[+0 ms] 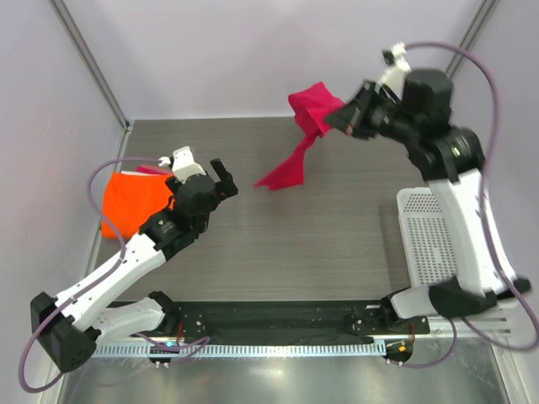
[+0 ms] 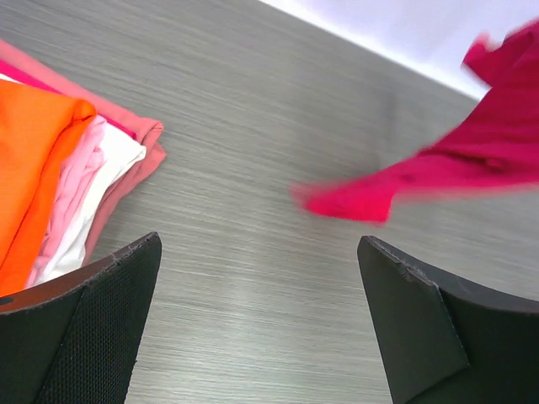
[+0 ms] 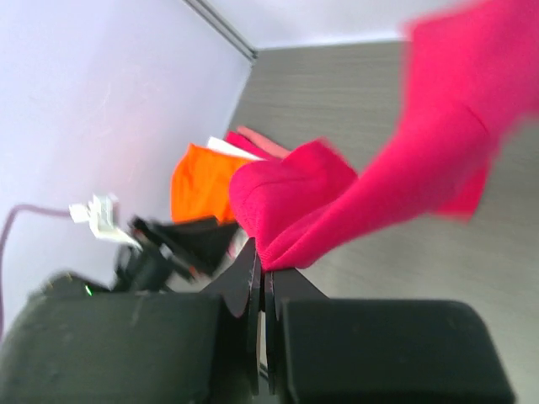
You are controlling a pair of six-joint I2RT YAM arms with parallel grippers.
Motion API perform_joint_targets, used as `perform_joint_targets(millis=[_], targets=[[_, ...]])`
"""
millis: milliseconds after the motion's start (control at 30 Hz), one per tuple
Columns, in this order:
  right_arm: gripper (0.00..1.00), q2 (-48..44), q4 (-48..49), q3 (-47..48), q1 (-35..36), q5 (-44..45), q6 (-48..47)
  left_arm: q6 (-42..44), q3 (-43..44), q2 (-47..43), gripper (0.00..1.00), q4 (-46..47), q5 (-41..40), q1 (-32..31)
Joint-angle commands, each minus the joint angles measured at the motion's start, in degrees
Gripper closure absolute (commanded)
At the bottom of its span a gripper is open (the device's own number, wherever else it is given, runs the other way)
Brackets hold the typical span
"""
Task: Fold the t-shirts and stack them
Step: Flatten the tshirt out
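Observation:
A crimson-red t-shirt hangs in the air at the back of the table, its lower tip near the tabletop. My right gripper is shut on its upper part; the right wrist view shows the red cloth pinched between the closed jaws. At the far left lies a folded stack with the orange t-shirt on top, and pale pink/white and salmon layers under it. My left gripper stands open just right of the stack, nothing between its fingers.
A white lattice basket stands at the right beside the right arm's base. Walls close the table at the left and the back. A black rail runs along the near edge.

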Motion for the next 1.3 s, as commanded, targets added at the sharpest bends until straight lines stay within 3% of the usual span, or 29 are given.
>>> perform_joint_targets(millis=[0,167,367,533,700,900,1033,1267], targets=[[0.99,-16.4,0.1,-16.3,0.0,5.8,-2.0,-2.6,-4.1,-2.8,0.01,2.2,-0.3,0.3],[0.99,-26.0,2.4,-37.5,-0.3,11.3,-1.3,-2.9,-8.3,0.1,0.0,7.4,6.9,0.3],[0.99,-30.1,6.2,-49.7,-0.5,16.7,0.0,-3.3,-9.6,9.0,0.0,13.6,18.4,-2.1],[0.99,-27.2,7.3,-47.6,-0.8,17.5,-0.2,-1.2,-12.4,11.9,0.01,21.9,19.2,-7.7],[0.99,-21.7,7.4,-38.3,-0.8,11.6,-0.8,0.8,-15.9,11.8,0.01,29.7,22.8,-10.9],[0.99,-18.0,6.8,-28.3,-0.9,9.9,0.1,9.1,-17.3,14.3,0.0,40.4,28.2,-16.8],[0.99,-15.2,6.3,-24.2,-0.8,6.8,1.6,13.5,-14.7,19.9,0.0,46.7,27.3,-18.0],[0.99,-14.6,6.3,-21.9,-0.7,4.3,2.3,19.7,0.3,33.7,0.0,46.5,19.8,-18.0]])
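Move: The red t-shirt is swung out in the air from my closed right fingers; its middle is roughly 6 cm ahead of my right hand, 7 cm to its left and 11 cm lower. From my empty, open left hand that middle is about 8 cm ahead, 20 cm to the right and 10 cm higher. The folded stack lies some 18 cm to the left hand's left, 8 cm ahead and 22 cm below; the white basket is about 36 cm right of the right hand, 6 cm back and 42 cm below. I keep the t-shirt pinched in my right hand and swing it back and down about 20 cm towards the table, then lift it again by a bit over half of that. Meanwhile my left hand, fingers wide open, sweeps some 24 cm right and drops about 12, drawing back before nosing forward at the end, and turns about 45 degrees clockwise to come close to the hanging cloth. ##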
